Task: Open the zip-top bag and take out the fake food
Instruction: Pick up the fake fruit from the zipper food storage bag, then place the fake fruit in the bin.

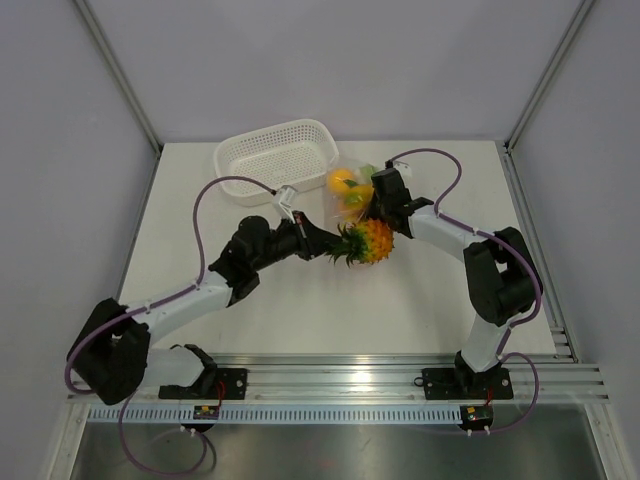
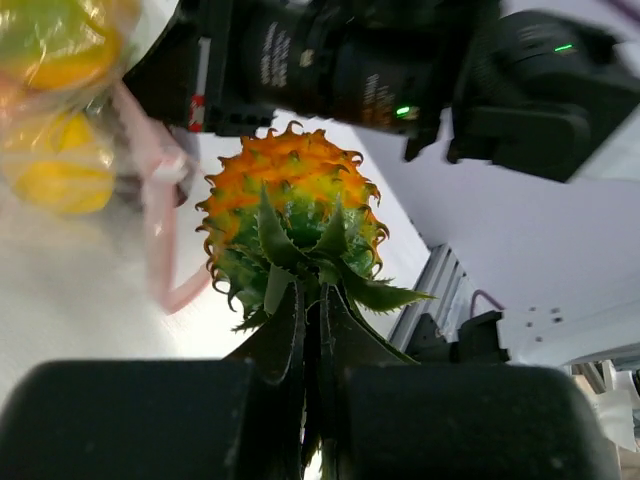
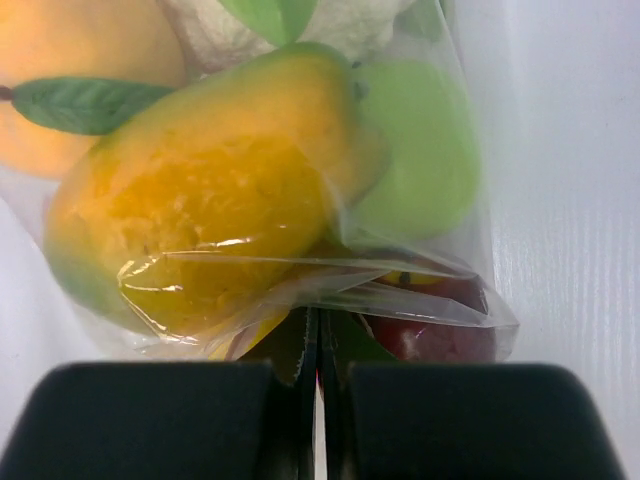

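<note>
My left gripper (image 1: 334,245) (image 2: 313,325) is shut on the green leaf crown of a fake pineapple (image 1: 372,240) (image 2: 290,195) and holds it just outside the bag. The zip-top bag (image 1: 350,192) (image 3: 420,290) is clear, and its pink zip strip (image 2: 155,225) hangs loose beside the pineapple. My right gripper (image 1: 373,208) (image 3: 320,335) is shut on a fold of the bag's plastic. Inside the bag I see more fake food: a yellow-orange mango (image 3: 200,210), a green apple (image 3: 415,150), a dark red piece (image 3: 440,335), an orange (image 3: 70,60) and something white at the top.
A white perforated basket (image 1: 275,150) stands at the back of the white table, left of the bag. The right arm's black wrist (image 2: 350,60) hangs close behind the pineapple. Grey walls enclose the table on three sides.
</note>
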Controlling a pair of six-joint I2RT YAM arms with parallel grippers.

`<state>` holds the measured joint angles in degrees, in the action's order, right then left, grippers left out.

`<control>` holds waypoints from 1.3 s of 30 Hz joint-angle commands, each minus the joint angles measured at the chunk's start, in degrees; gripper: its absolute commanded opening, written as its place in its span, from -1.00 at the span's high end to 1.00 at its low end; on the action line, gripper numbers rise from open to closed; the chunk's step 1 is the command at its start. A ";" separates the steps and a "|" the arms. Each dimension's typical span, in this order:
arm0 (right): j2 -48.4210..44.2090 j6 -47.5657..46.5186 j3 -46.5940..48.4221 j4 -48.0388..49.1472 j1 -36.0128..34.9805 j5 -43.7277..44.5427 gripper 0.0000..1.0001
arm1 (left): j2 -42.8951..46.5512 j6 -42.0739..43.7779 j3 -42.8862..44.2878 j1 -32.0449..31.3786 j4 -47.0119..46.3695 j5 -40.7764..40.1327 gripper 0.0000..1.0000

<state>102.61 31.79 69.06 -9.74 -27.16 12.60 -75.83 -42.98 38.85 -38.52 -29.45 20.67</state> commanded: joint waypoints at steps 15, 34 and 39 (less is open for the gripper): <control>-4.17 1.34 -2.43 2.27 0.53 -1.35 1.00 | 19.59 0.44 2.63 7.05 19.52 -23.47 1.00; -6.80 1.87 -4.19 2.97 -1.05 -4.60 1.00 | 1.50 -3.69 14.40 23.58 6.34 -15.40 1.00; -8.12 2.13 -5.07 3.50 -1.14 -4.87 1.00 | -6.77 -5.18 21.08 27.88 5.89 -11.62 1.00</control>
<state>97.62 33.21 64.07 -8.75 -27.75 8.71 -79.02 -46.85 55.24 -12.82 -18.46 5.39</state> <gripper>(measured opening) 0.010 0.036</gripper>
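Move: The pineapple is already held by its leaves in the left fingers. The white basket it is carried towards has its middle about 32 cm ahead of this hand, 17 cm to its left and 16 cm below. Nearer the way, the mango in the zip bag lies some 22 cm ahead and 6 cm right, the orange about 28 cm ahead and 2 cm right, both roughly 16 cm below. From the right hand, the basket is about 17 cm ahead, 29 cm left and slightly below. The pineapple, still pinched by its leaves, is swung by the left hand away from the bag's mouth towards the basket: first up about 7 cm and leftward, then left and forward with a small dip, finally mostly forward and rising again, some 18 cm each way in all, turning 40 degrees counter-clockwise. The right fingers stay shut at the bag and ease back a couple of centimetres. ##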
